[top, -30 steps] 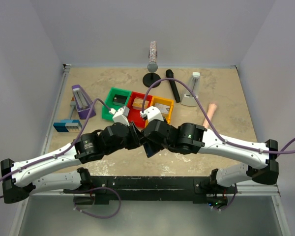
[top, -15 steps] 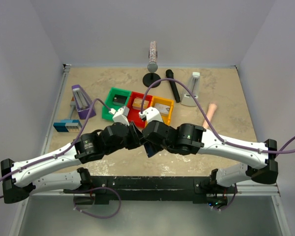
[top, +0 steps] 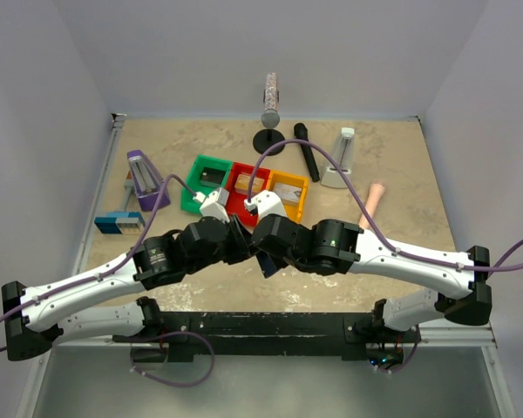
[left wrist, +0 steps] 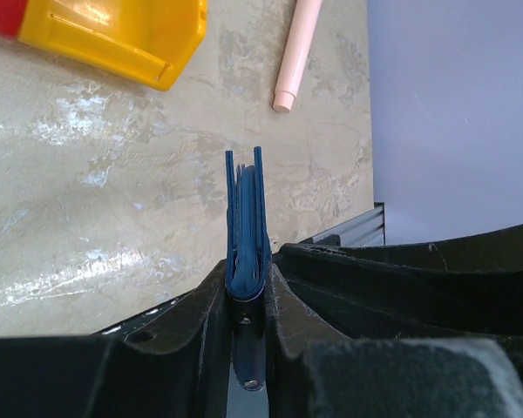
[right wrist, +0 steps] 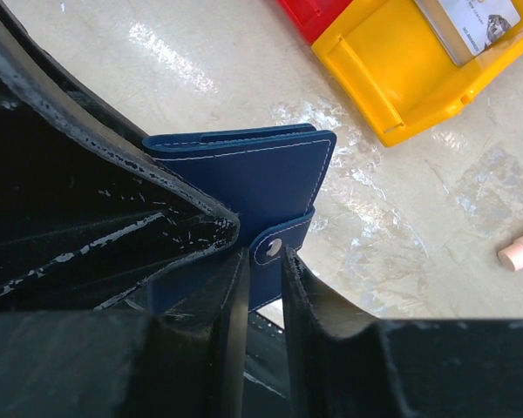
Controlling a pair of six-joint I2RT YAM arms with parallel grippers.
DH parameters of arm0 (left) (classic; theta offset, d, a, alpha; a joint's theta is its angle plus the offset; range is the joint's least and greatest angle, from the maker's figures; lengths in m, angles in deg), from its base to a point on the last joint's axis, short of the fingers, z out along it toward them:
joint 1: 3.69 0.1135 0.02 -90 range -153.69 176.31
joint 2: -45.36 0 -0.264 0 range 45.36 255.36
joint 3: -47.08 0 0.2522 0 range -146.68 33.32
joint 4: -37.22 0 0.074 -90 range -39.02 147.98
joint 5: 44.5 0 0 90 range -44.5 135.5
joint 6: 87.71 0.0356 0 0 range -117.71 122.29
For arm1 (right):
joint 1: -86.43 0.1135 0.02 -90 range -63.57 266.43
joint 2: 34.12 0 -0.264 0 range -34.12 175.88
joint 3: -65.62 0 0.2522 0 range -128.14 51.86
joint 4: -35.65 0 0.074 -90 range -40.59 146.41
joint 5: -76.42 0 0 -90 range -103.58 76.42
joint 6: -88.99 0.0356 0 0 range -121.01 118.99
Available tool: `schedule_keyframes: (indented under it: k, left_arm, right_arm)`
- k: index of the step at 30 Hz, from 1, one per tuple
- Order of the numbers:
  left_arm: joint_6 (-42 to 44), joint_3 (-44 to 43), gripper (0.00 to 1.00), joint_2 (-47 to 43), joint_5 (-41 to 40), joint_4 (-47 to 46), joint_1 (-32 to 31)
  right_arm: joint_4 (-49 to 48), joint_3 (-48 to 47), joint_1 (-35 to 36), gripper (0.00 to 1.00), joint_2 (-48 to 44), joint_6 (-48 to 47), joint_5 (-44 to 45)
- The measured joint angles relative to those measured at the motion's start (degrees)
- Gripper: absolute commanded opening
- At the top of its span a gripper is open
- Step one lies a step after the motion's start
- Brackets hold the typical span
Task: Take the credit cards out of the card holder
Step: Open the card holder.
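Note:
The card holder (left wrist: 247, 218), a dark blue wallet folded closed, hangs above the table near its front edge, where the two arms meet (top: 263, 261). My left gripper (left wrist: 247, 270) is shut on its folded spine, so I look along its edge. In the right wrist view the card holder (right wrist: 261, 178) shows its flat cover and a strap with a metal snap (right wrist: 274, 247). My right gripper (right wrist: 263, 252) is still closing on that strap tab. No credit cards show; the holder is closed.
Green (top: 207, 181), red (top: 247, 187) and yellow (top: 287, 193) bins sit just beyond the grippers, with small boxes in them. A pink stick (top: 373, 202) lies to the right. A black marker (top: 307, 157), a stand (top: 270, 139), a purple object (top: 142, 180) and a blue-and-white gadget (top: 118, 223) are farther off.
The right gripper's jaws have narrowed onto the strap, and its wrist has shifted slightly left. The left arm and the holder have stayed in place.

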Motion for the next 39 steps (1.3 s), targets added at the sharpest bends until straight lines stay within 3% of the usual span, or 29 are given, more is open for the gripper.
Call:
schedule_keyframes:
  k: [9,39]
  left_arm:
    - [-0.2,0.5,0.00,-0.2,0.0,-0.9,0.0]
    - [-1.0,2.1,0.00,-2.9,-0.3,-1.4,0.0]
  right_arm:
    - [-0.2,0.0,0.1,0.00,0.0,0.2,-0.3]
    - [-0.5,0.1,0.0,0.00,-1.5,1.0,0.2]
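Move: The card holder's snap tab sits right at the right hand's fingertips, about 1 cm ahead of and 1 cm below that hand, with the finger pads already on either side of it. From the left hand, which holds the card holder upright, the snap tab is some 3 cm to the right, 1 cm ahead and 2 cm lower. The yellow bin lies about 22 cm ahead of the right hand and 4 cm to its right; the red bin about 24 cm ahead and 6 cm to its left, both some 13 cm lower. The right fingers close from about a quarter open to fully shut, pinching the snap tab at the card holder's edge; the hand holds its place meanwhile, then draws the tab slowly upward by about 1 cm. The left hand keeps its grip on the card holder and barely drifts, about half a centimetre to the left. ##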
